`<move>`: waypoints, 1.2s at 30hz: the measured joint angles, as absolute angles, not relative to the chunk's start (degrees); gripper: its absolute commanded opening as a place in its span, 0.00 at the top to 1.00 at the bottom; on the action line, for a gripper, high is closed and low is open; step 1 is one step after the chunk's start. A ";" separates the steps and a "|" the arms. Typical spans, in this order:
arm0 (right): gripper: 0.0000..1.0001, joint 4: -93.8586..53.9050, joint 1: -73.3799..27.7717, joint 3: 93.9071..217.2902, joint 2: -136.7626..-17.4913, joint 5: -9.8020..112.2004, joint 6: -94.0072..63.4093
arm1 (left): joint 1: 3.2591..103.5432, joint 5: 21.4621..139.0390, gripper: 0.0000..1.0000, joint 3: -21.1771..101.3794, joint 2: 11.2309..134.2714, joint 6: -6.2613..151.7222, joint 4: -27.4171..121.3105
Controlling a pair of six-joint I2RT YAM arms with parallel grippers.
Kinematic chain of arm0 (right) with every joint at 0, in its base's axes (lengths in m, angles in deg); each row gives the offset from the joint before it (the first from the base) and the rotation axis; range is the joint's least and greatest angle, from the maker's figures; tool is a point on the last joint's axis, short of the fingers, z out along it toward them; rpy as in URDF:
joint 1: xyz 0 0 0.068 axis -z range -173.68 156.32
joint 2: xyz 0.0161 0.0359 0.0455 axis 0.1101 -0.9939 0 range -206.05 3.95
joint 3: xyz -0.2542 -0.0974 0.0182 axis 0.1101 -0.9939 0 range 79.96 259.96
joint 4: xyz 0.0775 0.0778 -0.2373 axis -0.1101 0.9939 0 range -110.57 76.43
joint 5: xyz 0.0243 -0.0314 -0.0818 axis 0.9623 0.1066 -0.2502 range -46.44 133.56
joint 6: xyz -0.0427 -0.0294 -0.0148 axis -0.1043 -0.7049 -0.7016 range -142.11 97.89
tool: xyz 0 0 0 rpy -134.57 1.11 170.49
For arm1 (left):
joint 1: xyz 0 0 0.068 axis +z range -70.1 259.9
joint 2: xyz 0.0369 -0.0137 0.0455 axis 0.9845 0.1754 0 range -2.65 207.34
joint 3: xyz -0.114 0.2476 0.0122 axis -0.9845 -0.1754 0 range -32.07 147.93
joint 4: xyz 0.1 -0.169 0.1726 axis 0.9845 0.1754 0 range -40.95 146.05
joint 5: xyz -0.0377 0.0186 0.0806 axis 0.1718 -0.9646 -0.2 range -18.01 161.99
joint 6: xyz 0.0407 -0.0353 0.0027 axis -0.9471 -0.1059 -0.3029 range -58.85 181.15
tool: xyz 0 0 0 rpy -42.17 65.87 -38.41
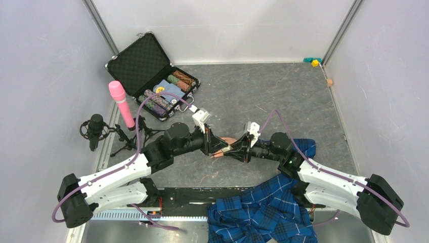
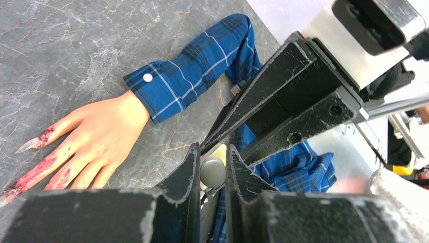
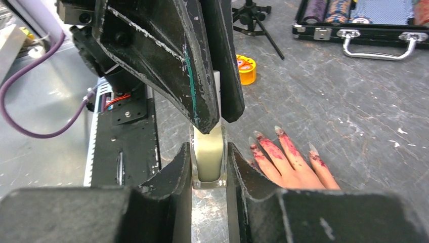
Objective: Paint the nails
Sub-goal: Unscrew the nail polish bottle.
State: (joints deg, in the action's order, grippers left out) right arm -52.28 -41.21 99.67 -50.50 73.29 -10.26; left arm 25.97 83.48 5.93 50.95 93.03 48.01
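Note:
A flesh-coloured mannequin hand (image 2: 96, 139) lies flat on the grey table, its wrist in a blue plaid sleeve (image 2: 187, 76). The nails (image 3: 279, 130) are long pale points, and red smears run along the fingers; they also show in the left wrist view as nails (image 2: 28, 146). My right gripper (image 3: 208, 152) is shut on a small clear bottle (image 3: 208, 159) of pale liquid, above the hand. My left gripper (image 2: 212, 152) is shut on the bottle's whitish cap (image 2: 213, 171) from the opposite side. In the top view the left gripper (image 1: 215, 147) and right gripper (image 1: 237, 150) meet over the hand (image 1: 227, 140).
The plaid shirt (image 1: 263, 207) is heaped at the near edge under the right arm. An open black case of poker chips (image 1: 152, 76) stands at the back left, with a pink microphone (image 1: 121, 104) and a black microphone on a tripod (image 1: 96, 129). A yellow roll (image 3: 246, 69) lies nearby.

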 measured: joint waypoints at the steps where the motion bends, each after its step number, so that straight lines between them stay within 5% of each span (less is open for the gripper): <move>1: 1.00 -52.12 -41.55 99.67 -50.39 72.05 -10.47 | 25.99 82.80 0.98 5.71 51.08 93.64 47.53; 23: 1.00 -43.36 -62.87 108.80 -62.04 21.01 -16.64 | 26.71 65.66 0.96 -0.32 51.82 109.57 43.01; 24: 1.00 -43.29 -63.48 109.18 -62.59 19.35 -16.66 | 26.71 65.38 0.88 -0.39 51.82 109.84 42.92; 27: 1.00 -43.42 -64.24 109.44 -62.76 17.30 -16.86 | 26.71 65.01 0.30 -0.41 51.67 109.97 42.53; 29: 1.00 -43.53 -64.31 109.44 -62.59 14.50 -16.81 | 26.65 65.20 0.01 -0.39 51.28 109.51 43.07; 36: 1.00 -42.27 -62.76 108.41 -58.11 4.60 -16.46 | 26.14 66.12 0.00 0.44 47.69 106.89 46.20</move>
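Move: The left fingers already hold the nail polish bottle's cap, with the bottle body about 4 cm to their right. The right fingers already grip that body, with the cap some 4 cm to their left. From the left hand, the mannequin hand lies about 7 cm ahead and 17 cm below; the shirt cuff is equally far ahead and low, 10 cm right, and the yellow tin 6 cm ahead, 22 cm left, 18 cm below. Both hands, counter-turning, carry the bottle 5 cm forward-down; then the left opens off its cap, the right draws rightward. ##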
